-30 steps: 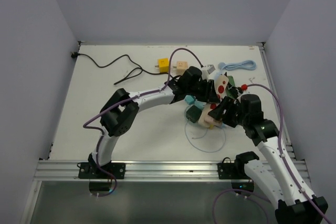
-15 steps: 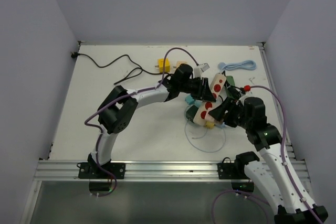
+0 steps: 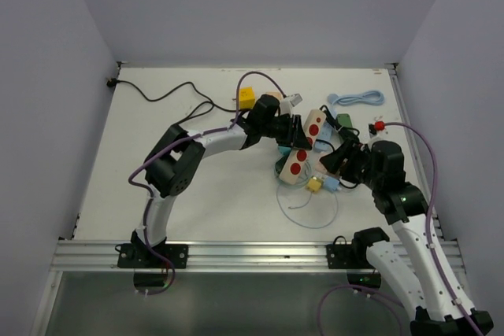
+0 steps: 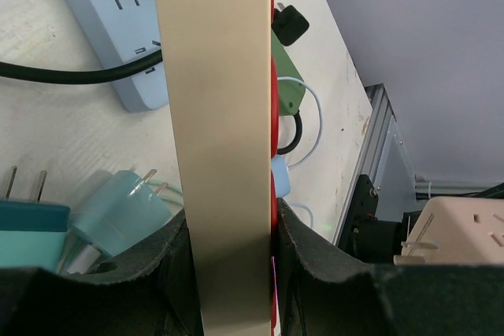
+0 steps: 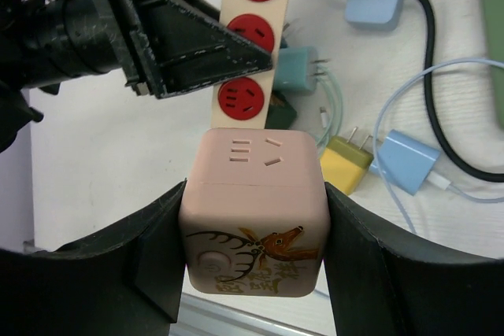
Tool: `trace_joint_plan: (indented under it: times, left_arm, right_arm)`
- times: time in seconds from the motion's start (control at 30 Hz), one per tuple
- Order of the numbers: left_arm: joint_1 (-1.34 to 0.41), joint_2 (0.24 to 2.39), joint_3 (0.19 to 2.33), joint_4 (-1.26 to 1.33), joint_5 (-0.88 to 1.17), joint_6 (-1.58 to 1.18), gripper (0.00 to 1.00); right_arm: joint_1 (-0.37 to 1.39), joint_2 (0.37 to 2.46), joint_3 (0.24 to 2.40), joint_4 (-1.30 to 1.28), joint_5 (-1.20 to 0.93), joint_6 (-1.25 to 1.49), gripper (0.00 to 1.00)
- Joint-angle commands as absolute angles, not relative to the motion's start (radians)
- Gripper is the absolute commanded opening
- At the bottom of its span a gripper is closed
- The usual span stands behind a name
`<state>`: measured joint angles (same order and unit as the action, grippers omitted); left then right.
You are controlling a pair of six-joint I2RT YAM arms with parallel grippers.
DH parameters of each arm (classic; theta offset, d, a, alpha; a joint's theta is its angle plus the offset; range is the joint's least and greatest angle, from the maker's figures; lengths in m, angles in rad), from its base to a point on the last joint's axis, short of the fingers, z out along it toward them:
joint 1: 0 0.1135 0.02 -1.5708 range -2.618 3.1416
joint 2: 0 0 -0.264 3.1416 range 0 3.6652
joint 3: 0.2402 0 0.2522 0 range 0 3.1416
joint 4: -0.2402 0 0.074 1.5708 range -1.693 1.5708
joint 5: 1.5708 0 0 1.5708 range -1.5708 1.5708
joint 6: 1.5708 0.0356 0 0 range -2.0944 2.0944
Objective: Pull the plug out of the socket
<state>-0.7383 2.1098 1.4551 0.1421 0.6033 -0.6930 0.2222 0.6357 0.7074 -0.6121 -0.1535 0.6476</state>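
My left gripper [image 4: 234,230] is shut on the edge of a beige power strip [image 4: 213,116] with red outlets [image 5: 253,33], holding it tilted above the table [image 3: 305,145]. A pink cube plug [image 5: 253,218] with a deer drawing sits between the fingers of my right gripper [image 5: 256,194], which is shut on it. The cube hangs just to the right of the strip's near end, apart from it. The dark green socket [image 4: 287,88] lies on the table beyond the beige strip, and in the right wrist view it shows at the far right edge [image 5: 494,37].
A light blue strip [image 4: 110,13] with a black cord lies under the beige one. Loose around them are a teal plug [image 5: 298,68], a yellow plug [image 5: 346,164] and a blue charger [image 5: 405,161]. At the back are a yellow cube [image 3: 246,97] and a coiled blue cable [image 3: 358,98].
My left gripper has swung the beige strip back and to the left. My right gripper has drawn the pink cube to the right, and a gap has opened between them.
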Motion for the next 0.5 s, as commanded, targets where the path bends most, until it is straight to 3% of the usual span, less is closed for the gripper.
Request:
trace_joint_plan:
  times: [0.0, 0.47]
  left_arm:
    - [-0.739, 2.08, 1.511, 0.225, 0.649, -0.719, 0.0]
    - [-0.746, 1.93, 1.525, 0.169, 0.654, -0.721, 0.0]
  right_arm:
    - [0.219, 0.644, 0.744, -0.626, -0.04, 0.615, 0.03]
    - [0.221, 0.778, 0.551, -0.31, -0.136, 0.707, 0.1]
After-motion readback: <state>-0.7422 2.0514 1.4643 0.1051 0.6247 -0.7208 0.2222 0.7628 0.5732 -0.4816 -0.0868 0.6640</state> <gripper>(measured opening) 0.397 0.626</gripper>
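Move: The right hand already holds the pink plug clear of the socket; the open table it is being lowered to lies about 18 cm below and some 2 cm ahead. Beside that spot, the yellow plug is about 4 cm ahead and 2 cm left of the hand, the blue plug 4 cm ahead and 4 cm right. The socket strip, in the left hand, is 8 cm ahead, 5 cm left and 8 cm lower. From the left hand, the spot lies roughly 8 cm back, 5 cm right, 10 cm down. Right hand lowers the pink plug about 6 cm towards the table while left raises the held strip 3 cm. ##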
